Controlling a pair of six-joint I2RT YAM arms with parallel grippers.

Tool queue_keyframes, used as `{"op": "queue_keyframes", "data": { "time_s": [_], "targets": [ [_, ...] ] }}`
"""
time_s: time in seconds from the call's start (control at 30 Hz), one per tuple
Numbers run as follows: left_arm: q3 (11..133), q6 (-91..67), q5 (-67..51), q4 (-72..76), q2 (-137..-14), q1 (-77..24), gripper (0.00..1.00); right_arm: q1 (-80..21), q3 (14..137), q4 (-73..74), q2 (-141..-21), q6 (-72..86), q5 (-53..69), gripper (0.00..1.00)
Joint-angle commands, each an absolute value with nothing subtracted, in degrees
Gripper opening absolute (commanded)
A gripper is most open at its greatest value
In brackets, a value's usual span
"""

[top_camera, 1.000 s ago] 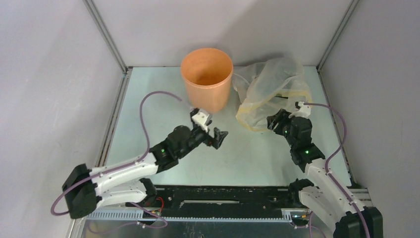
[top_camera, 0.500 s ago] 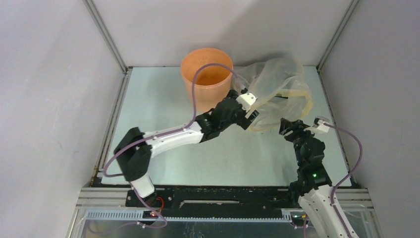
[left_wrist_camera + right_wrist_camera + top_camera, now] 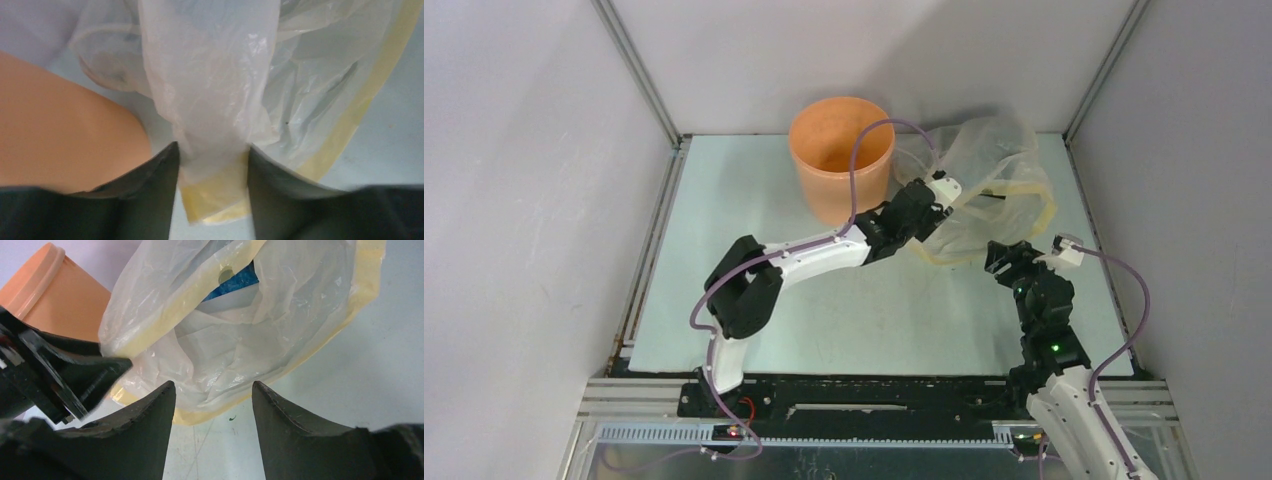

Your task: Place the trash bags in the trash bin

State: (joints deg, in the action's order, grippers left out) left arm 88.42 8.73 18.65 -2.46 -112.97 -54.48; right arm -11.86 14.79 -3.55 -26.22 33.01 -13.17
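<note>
No black trash bags show in any view. The orange trash bin [image 3: 841, 150] stands upright at the back centre, and its wall shows in the left wrist view [image 3: 60, 130] and the right wrist view [image 3: 50, 295]. Beside it on the right lies a translucent yellowish plastic bag [image 3: 989, 180]. My left gripper [image 3: 932, 218] is at that bag's left edge, jaws open on either side of a bunched fold [image 3: 215, 100] that fills the gap [image 3: 210, 150]. My right gripper [image 3: 994, 255] stands open just short of the bag's near yellow hem [image 3: 210, 415], with nothing between its fingers [image 3: 213, 385].
Something blue [image 3: 235, 282] lies inside the translucent bag. The left arm's purple cable [image 3: 856, 170] arcs across the front of the bin. The left gripper's black body [image 3: 65, 380] sits close to the right gripper's left finger. Grey walls enclose the pale table [image 3: 744, 220].
The left arm swung from the middle of the table to the bag beside the bin, and its jaws have narrowed around a fold. The right arm pulled back a little from the bag.
</note>
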Motion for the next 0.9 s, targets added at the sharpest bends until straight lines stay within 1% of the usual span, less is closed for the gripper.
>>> {"op": "queue_keyframes", "data": {
  "time_s": [0.0,0.03,0.07,0.1,0.23,0.43,0.57,0.67,0.7,0.73,0.77,0.87],
  "targets": [
    [91.45,6.12,13.64,-3.8,-112.88,-51.74,0.32,-11.69,15.05,-6.19,-26.21,33.28,-13.94,0.61],
    [91.24,5.62,13.22,-3.84,-112.18,-51.61,0.12,-11.69,14.97,-6.42,-26.41,33.1,-13.63,0.61],
    [90.92,5.16,12.92,-3.91,-111.26,-51.59,0.02,-11.69,14.94,-6.79,-26.71,32.64,-13.01,0.61],
    [90.4,4.88,11.85,-3.95,-110.37,-51.65,0.0,-11.69,14.9,-7.42,-27.36,32.04,-11.79,0.6],
    [88.23,2.52,6.13,-4.8,-105.78,-51.59,0.0,-11.83,14.77,-10.85,-30.01,29.41,-4.18,0.54],
    [84.68,-3.51,0.48,-5.96,-99.58,-51.42,0.0,-12.8,13.89,-15.84,-33.74,28.1,2.14,0.46],
    [82.46,-7.75,-4.66,-5.98,-96.78,-50.66,0.0,-16.8,12.88,-19.53,-34.83,25.26,2.29,0.45],
    [80.6,-10.14,-7.64,-5.32,-95.14,-50.37,0.0,-21.5,12.79,-20.85,-36.07,22.78,-2.73,0.43],
    [79.83,-10.68,-8.63,-4.89,-94.61,-50.37,0.0,-22.68,12.79,-21.43,-36.97,22.28,-4.13,0.41],
    [78.69,-11.23,-9.33,-4.23,-93.93,-50.36,0.0,-23.43,12.94,-22.22,-38.37,21.93,-4.75,0.35],
    [77.68,-11.65,-10.11,-3.51,-93.28,-50.36,0.0,-23.91,13.11,-22.95,-39.73,21.81,-5.11,0.32],
    [74.38,-13.04,-11.84,-1.51,-90.92,-50.41,0.0,-24.35,13.79,-26.06,-44.81,22.39,-7.13,0.17]
  ]
}}
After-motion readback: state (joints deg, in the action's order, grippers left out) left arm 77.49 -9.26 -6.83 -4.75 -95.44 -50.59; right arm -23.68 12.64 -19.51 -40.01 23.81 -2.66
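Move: The trash bag's raised yellow rim already lies between my left hand's open fingertips. From that hand the bag's body is about 13 cm ahead and 14 cm to the right, some 8 cm lower, and the trash bin is about 12 cm ahead and 15 cm to the left. From my right hand the raised rim is roughly 7 cm ahead and 15 cm to the left, and the bag's lower rim about 5 cm ahead, 10 cm left and 11 cm down. I shut my left fingers on the raised rim with a slight nudge forward, then draw it back some 8 cm and up about 6, rolling and tipping the fingers further down. Meanwhile my right hand slides about 9 cm left in front of the bag's mouth towards the held rim, sinking a little, turning about 25 degrees counter-clockwise and narrowing its fingers to a small gap. ##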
